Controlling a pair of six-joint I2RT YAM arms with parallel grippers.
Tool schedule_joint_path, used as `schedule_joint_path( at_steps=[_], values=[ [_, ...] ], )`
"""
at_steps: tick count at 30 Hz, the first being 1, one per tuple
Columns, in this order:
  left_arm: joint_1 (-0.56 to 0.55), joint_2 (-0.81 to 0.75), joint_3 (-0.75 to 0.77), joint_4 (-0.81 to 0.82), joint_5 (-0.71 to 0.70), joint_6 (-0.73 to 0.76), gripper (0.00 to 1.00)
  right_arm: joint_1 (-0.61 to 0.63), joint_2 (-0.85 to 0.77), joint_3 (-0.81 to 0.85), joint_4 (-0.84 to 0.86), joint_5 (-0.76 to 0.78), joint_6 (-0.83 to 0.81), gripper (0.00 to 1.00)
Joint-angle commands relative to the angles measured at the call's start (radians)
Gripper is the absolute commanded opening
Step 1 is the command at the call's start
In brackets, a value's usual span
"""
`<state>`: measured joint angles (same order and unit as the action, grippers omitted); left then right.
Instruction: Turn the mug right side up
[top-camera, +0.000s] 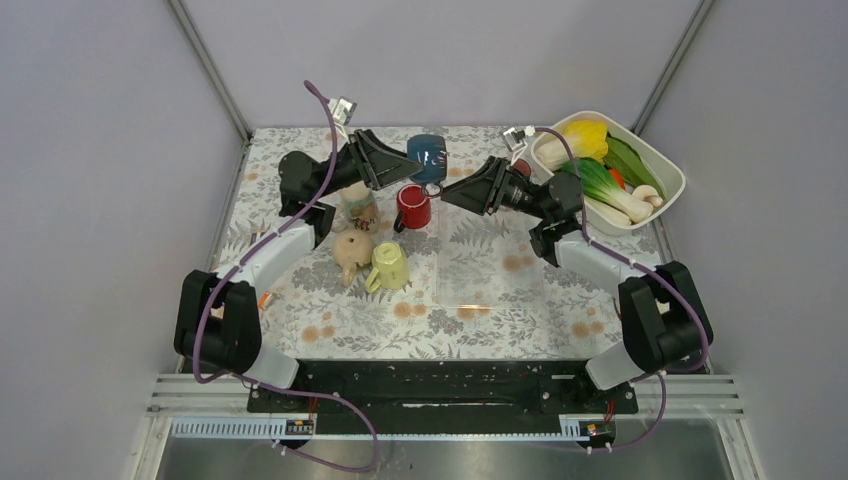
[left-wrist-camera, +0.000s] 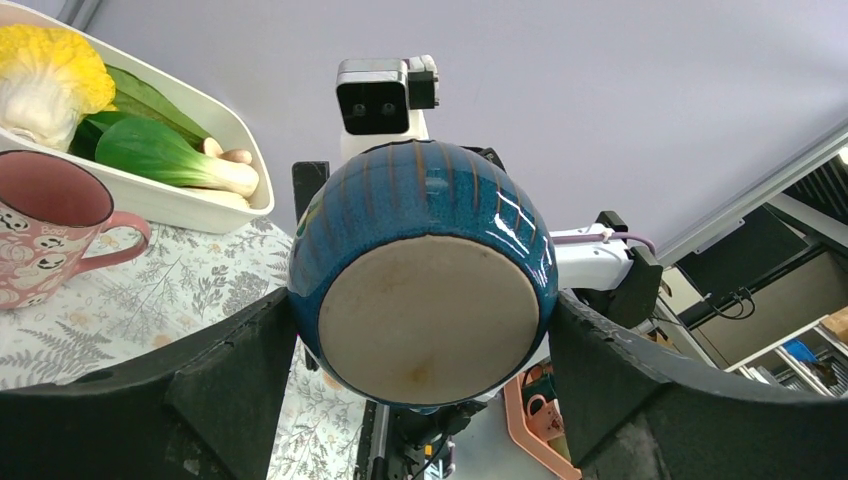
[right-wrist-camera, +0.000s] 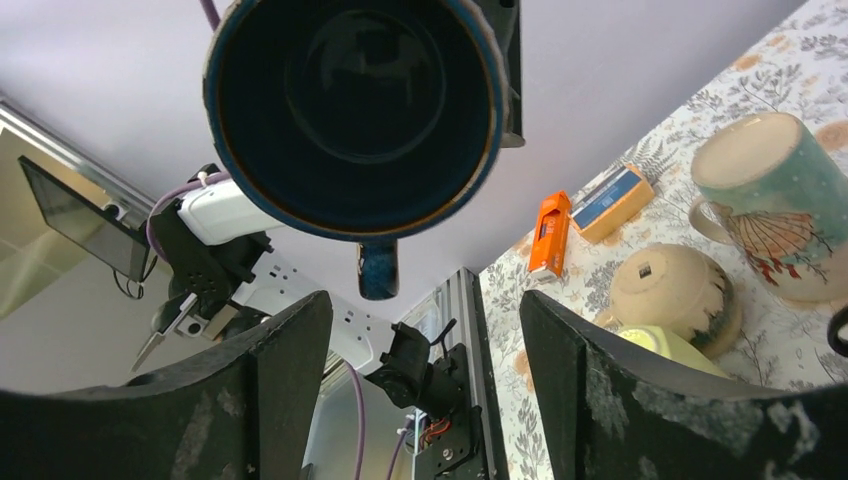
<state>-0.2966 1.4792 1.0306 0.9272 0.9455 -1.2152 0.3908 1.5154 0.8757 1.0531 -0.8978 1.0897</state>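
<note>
A blue glazed mug (top-camera: 427, 155) hangs in the air over the back of the table, lying on its side. My left gripper (top-camera: 403, 163) is shut on its body. The left wrist view faces the mug's unglazed base (left-wrist-camera: 425, 320), with a finger pressed on each flank. My right gripper (top-camera: 447, 194) stands open just to the mug's right, facing its mouth. In the right wrist view the dark mouth (right-wrist-camera: 355, 100) fills the top. The mug's handle (right-wrist-camera: 378, 270) points down, just above the open gap between my right gripper's (right-wrist-camera: 420, 320) fingers, touching neither.
A red mug (top-camera: 413, 207), a patterned mug (top-camera: 358, 205), a tan pot (top-camera: 352, 250) and a yellow-green mug (top-camera: 390, 267) crowd the cloth below the left arm. A clear tray (top-camera: 490, 265) lies at centre right. A white bin (top-camera: 668, 168) of vegetables stands at the back right.
</note>
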Motion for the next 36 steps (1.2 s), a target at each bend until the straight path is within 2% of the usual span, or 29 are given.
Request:
schedule_joint_path(
  at_steps=[1, 5, 10, 16, 22, 24, 26, 27, 29, 31, 34, 35, 36],
  values=[
    [-0.012, -0.001, 0.003, 0.142, -0.053, -0.021, 0.00, 0.031, 0.012, 0.042, 0.131, 0.029, 0.019, 0.77],
    [-0.015, 0.005, -0.001, 0.146, -0.053, -0.010, 0.00, 0.052, 0.029, 0.043, 0.182, 0.030, 0.052, 0.76],
    [-0.020, 0.004, -0.009, 0.140, -0.057, 0.002, 0.00, 0.080, 0.025, 0.061, 0.138, 0.046, 0.027, 0.73],
    [-0.034, -0.001, -0.012, 0.120, -0.057, 0.019, 0.00, 0.106, 0.029, 0.077, 0.126, 0.056, 0.021, 0.66],
    [-0.042, -0.007, -0.016, 0.094, -0.057, 0.041, 0.00, 0.108, 0.027, 0.100, 0.109, 0.059, 0.016, 0.55],
    [-0.045, -0.009, -0.019, 0.084, -0.057, 0.049, 0.00, 0.108, 0.024, 0.101, 0.100, 0.064, 0.013, 0.49],
    [-0.047, -0.013, -0.021, 0.071, -0.055, 0.062, 0.00, 0.108, 0.021, 0.105, 0.083, 0.066, 0.006, 0.39],
    [-0.047, -0.015, -0.022, 0.067, -0.054, 0.066, 0.00, 0.108, 0.017, 0.107, 0.072, 0.066, 0.002, 0.32],
    [-0.047, -0.016, -0.024, 0.061, -0.052, 0.073, 0.00, 0.108, 0.007, 0.113, 0.041, 0.064, -0.020, 0.12],
    [-0.047, -0.021, -0.022, 0.051, -0.050, 0.080, 0.00, 0.107, -0.004, 0.117, 0.014, 0.059, -0.042, 0.00],
    [-0.047, -0.027, -0.021, 0.043, -0.043, 0.089, 0.00, 0.108, -0.026, 0.125, -0.041, 0.045, -0.091, 0.00],
    [-0.047, -0.028, -0.018, 0.038, -0.039, 0.091, 0.06, 0.107, -0.033, 0.131, -0.070, 0.040, -0.107, 0.00],
    [-0.047, -0.030, -0.014, 0.033, -0.035, 0.091, 0.16, 0.107, -0.041, 0.137, -0.090, 0.033, -0.127, 0.00]
  ],
)
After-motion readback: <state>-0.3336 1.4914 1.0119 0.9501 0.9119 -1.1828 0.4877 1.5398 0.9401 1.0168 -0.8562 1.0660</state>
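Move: The blue mug's handle hangs about 4 cm left of the open right hand, 1 cm back and 2 cm above it. The mug's body is already in the left hand's grip; from that hand the handle is about 4 cm back, 4 cm right and 1 cm below. From the right hand, the red mug stands roughly 8 cm ahead, 7 cm left, and the yellow mug 4 cm back, 12 cm left, both some 21 cm below. Right hand goes about 3 cm left, backing and rising, then eases forward-down, pinching the handle; left keeps hold. ##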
